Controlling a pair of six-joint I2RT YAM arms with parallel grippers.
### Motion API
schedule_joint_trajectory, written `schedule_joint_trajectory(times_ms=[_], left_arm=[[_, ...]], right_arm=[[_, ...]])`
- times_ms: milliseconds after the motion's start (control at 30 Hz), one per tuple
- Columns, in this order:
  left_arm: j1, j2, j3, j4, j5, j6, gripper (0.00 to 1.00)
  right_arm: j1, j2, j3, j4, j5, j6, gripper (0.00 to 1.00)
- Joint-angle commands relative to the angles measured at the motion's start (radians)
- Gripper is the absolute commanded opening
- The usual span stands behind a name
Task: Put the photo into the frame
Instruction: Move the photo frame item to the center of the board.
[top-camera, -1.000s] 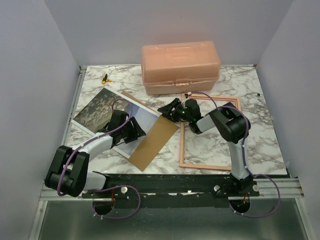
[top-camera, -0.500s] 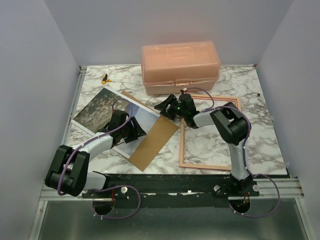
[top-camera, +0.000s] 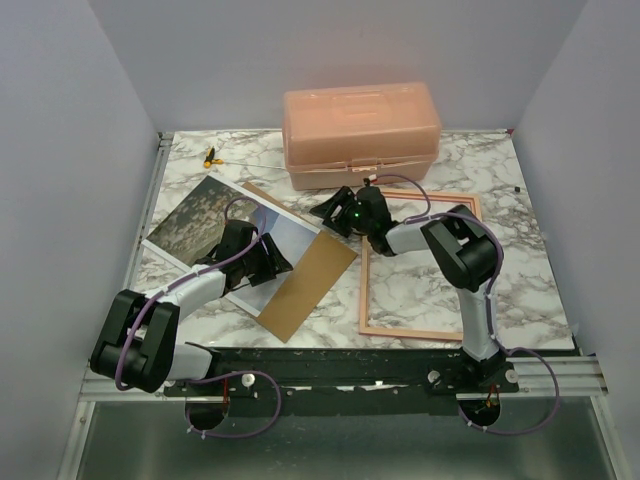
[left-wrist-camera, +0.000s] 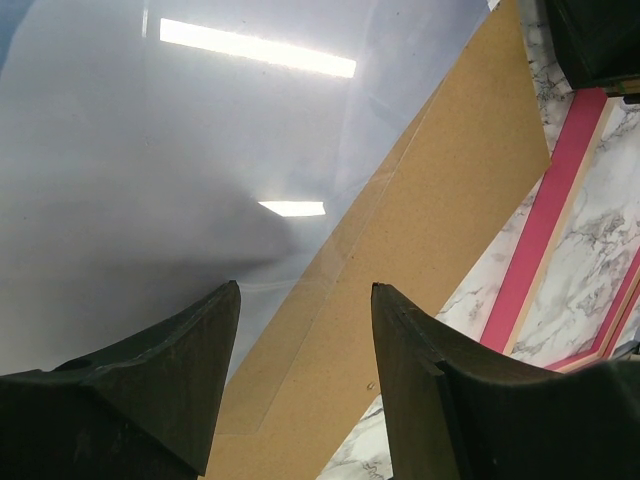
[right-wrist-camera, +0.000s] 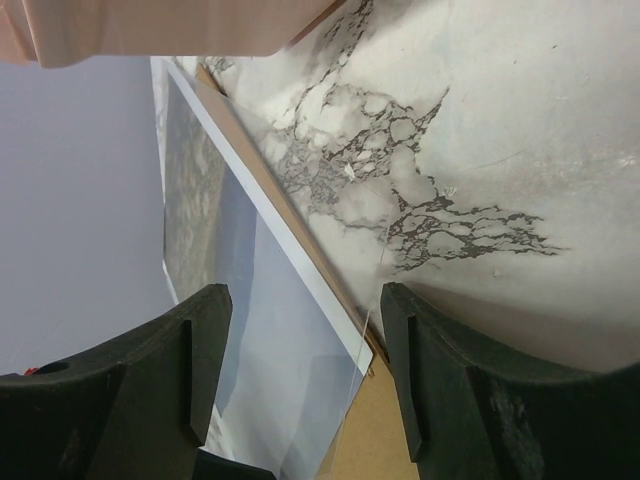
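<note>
The photo lies face up at the table's left, its right part over a brown backing board. The frame, with its thin pinkish border, lies flat at the right with marble showing through it. My left gripper hangs open just over the photo's near right edge; in its wrist view the gripper has glossy print and board below and nothing between the fingers. My right gripper is open at the photo's far right corner. In the right wrist view that corner lies between the fingers of the gripper.
A salmon-pink lidded box stands at the back, close behind the right gripper. A small yellow and black object lies at the back left. A thin clear sheet edge shows over the board. The frame's red border runs beside the board.
The right gripper has moved only a little, staying near the photo's corner, and its jaws have spread wider. The left arm has stayed still.
</note>
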Motion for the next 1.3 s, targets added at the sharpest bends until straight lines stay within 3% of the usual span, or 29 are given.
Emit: schedule_joint_trajectory(times_ms=[0,400,933,1000,1167,1267], left_arm=[[-0.008,0.04,-0.035,-0.087,-0.003,0.028,0.57],[-0.026,0.051,-0.024,-0.064,0.02,0.034,0.57],[-0.045,0.1,-0.017,-0.043,0.036,0.038,0.57],[-0.049,0.103,-0.014,-0.041,0.036,0.038,0.57],[-0.058,0.078,-0.014,-0.04,0.034,0.043,0.59],[-0.064,0.031,-0.016,-0.039,0.034,0.05,0.64]], right_arm=[[-0.029,0.039,-0.029,-0.191,0.103,-0.051,0.7],[-0.033,0.178,0.03,-0.018,-0.142,0.007,0.7],[-0.027,0.231,-0.016,0.231,-0.275,0.101,0.61],[-0.024,0.237,-0.023,0.248,-0.273,0.114,0.56],[-0.021,0.238,-0.034,0.266,-0.261,0.129,0.17],[-0.022,0.22,-0.05,0.271,-0.246,0.126,0.02]])
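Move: The clear sheet over the photo has its corner just inside the right hand's open fingers; the spot they want is about 2 cm left, 1 cm back and 1 cm below. The cardboard's right corner is roughly 10 cm back and 6 cm right of that hand, the pink box's middle 15 cm ahead and 8 cm right, slightly higher. From the left hand, the sheet's end edge lies about 1 cm right, no distance ahead, 2 cm lower. The clear sheet's edge near its corner is pinched by the right hand, which first eases about 1.5 cm forward, then goes left and back 2–3 cm, rolling its left side up some 15 degrees, and dips over 1 cm as the fingers shut. The left hand, still open, slides about 2 cm right over the sheet's end edge. ##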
